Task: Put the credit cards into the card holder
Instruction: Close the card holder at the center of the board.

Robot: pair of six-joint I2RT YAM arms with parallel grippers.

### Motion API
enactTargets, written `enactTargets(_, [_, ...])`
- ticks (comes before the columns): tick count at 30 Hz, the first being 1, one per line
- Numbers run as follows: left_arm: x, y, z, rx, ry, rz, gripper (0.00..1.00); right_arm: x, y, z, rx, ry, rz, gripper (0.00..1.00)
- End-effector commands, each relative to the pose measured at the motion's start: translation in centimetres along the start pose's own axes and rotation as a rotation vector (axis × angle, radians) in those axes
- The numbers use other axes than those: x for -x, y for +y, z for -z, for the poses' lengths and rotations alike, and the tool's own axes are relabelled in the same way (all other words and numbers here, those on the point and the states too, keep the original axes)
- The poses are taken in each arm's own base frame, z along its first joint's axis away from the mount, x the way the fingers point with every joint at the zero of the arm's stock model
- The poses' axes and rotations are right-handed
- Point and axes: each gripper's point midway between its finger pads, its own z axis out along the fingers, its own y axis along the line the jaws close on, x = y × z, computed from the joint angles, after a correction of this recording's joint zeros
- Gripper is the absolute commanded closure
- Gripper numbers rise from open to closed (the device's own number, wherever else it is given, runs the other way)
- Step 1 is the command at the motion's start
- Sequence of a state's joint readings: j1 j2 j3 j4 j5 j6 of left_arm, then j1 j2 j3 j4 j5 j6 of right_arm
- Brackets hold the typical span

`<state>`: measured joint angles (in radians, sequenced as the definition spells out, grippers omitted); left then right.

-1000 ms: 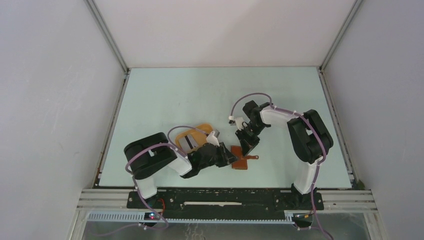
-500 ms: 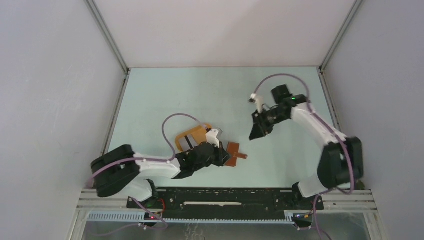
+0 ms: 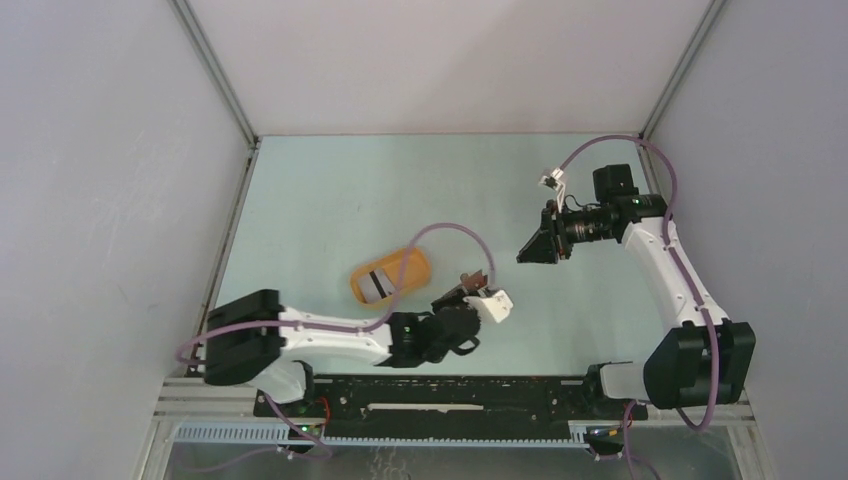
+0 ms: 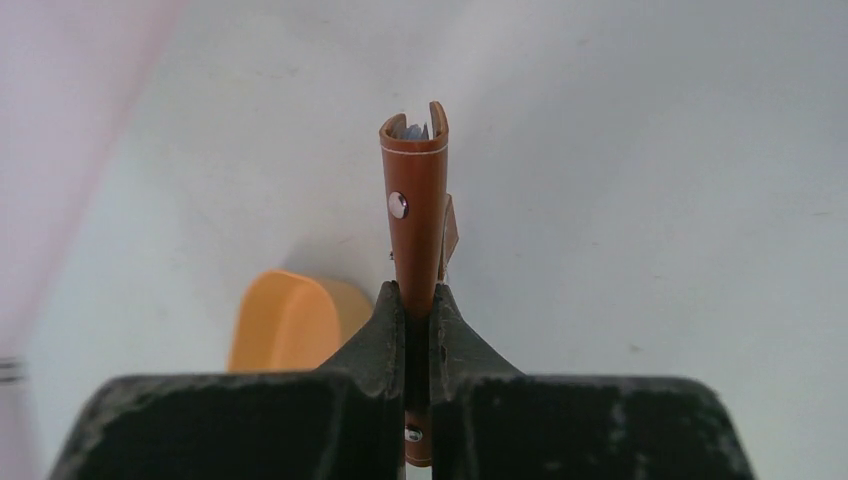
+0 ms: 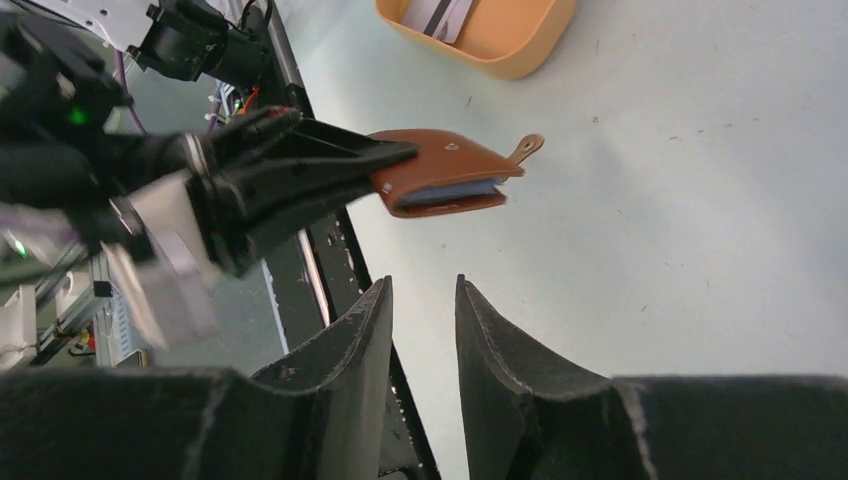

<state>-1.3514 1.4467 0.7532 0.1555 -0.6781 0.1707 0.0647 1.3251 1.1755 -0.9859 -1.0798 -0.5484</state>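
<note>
The reddish-brown card holder is folded almost flat and held off the table, edge-on, by my left gripper, which is shut on its near end. A pale grey-blue layer shows between its leaves; I cannot tell whether that is a card. From the right wrist the card holder hangs level in the left gripper's fingers, with its snap tab pointing right. One grey-white credit card with a dark stripe lies in the orange tray. My right gripper hovers far right, open and empty.
The orange oval tray sits on the pale green table, left of the held holder. The black base rail runs along the near edge, just under the left arm. White walls close the table at the left, back and right.
The left gripper closed on the card holder, lifted it and turned it. The right arm pulled back to the far right and opened its jaws.
</note>
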Motion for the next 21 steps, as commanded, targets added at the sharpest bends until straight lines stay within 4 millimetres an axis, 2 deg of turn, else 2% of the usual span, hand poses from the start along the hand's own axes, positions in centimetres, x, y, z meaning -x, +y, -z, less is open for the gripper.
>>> enactTargets(1, [-0.1, 1.7, -0.9, 0.200, 0.130, -0.363, 1.00, 0.0, 0.0, 0.3, 0.014, -0.015, -0.021, 0.62])
enactTargets(6, [-1.3, -3.0, -2.9, 0.141, 0.163, -0.524, 1.00, -0.1, -0.7, 0.6, 0.000, -0.019, -0.049, 0.62])
enactTargets(8, [-1.7, -4.6, -3.2, 0.105, 0.162, -0.538, 0.95, -0.1, -0.8, 0.7, 0.000, -0.025, -0.058, 0.62])
enactTargets(13, [-2.5, -7.7, -3.4, -0.025, 0.169, -0.449, 0.69, -0.2, -0.9, 0.7, 0.004, -0.024, -0.065, 0.62])
enactTargets(17, [-2.5, -8.3, -2.3, -0.077, 0.168, -0.302, 0.34, -0.3, -1.1, 0.7, 0.002, -0.019, -0.068, 0.62])
enactTargets(19, [-1.6, -8.4, -1.5, -0.100, 0.138, -0.176, 0.27, -0.4, -1.2, 0.7, -0.007, -0.015, -0.049, 0.61])
enactTargets(21, [-0.6, -8.4, -0.6, -0.128, 0.107, -0.073, 0.25, -0.4, -1.6, 0.9, -0.038, -0.010, -0.013, 0.59])
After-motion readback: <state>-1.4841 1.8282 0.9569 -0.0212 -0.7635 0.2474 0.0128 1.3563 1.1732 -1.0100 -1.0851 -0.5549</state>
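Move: The card holder is already pinched, folded, in the left fingers; the landing spot on the board where it is to be laid is about 11 cm below the left hand, some 3 cm to its right and 1 cm farther out. The orange tray stands about 16 cm to the left of that hand, 8 cm farther out and 10 cm lower. From the right hand, which is empty, the landing spot lies some 8 cm left, 3 cm back and 20 cm down. The card holder is carried down about 9 cm to the board in the left hand's grip, the hand also easing some 3 cm back and 3 cm right while it rolls about 30 degrees, its left side rising. Near the bottom the fingers open wide and let go of the holder, and the hand starts to lift by about a centimetre. ##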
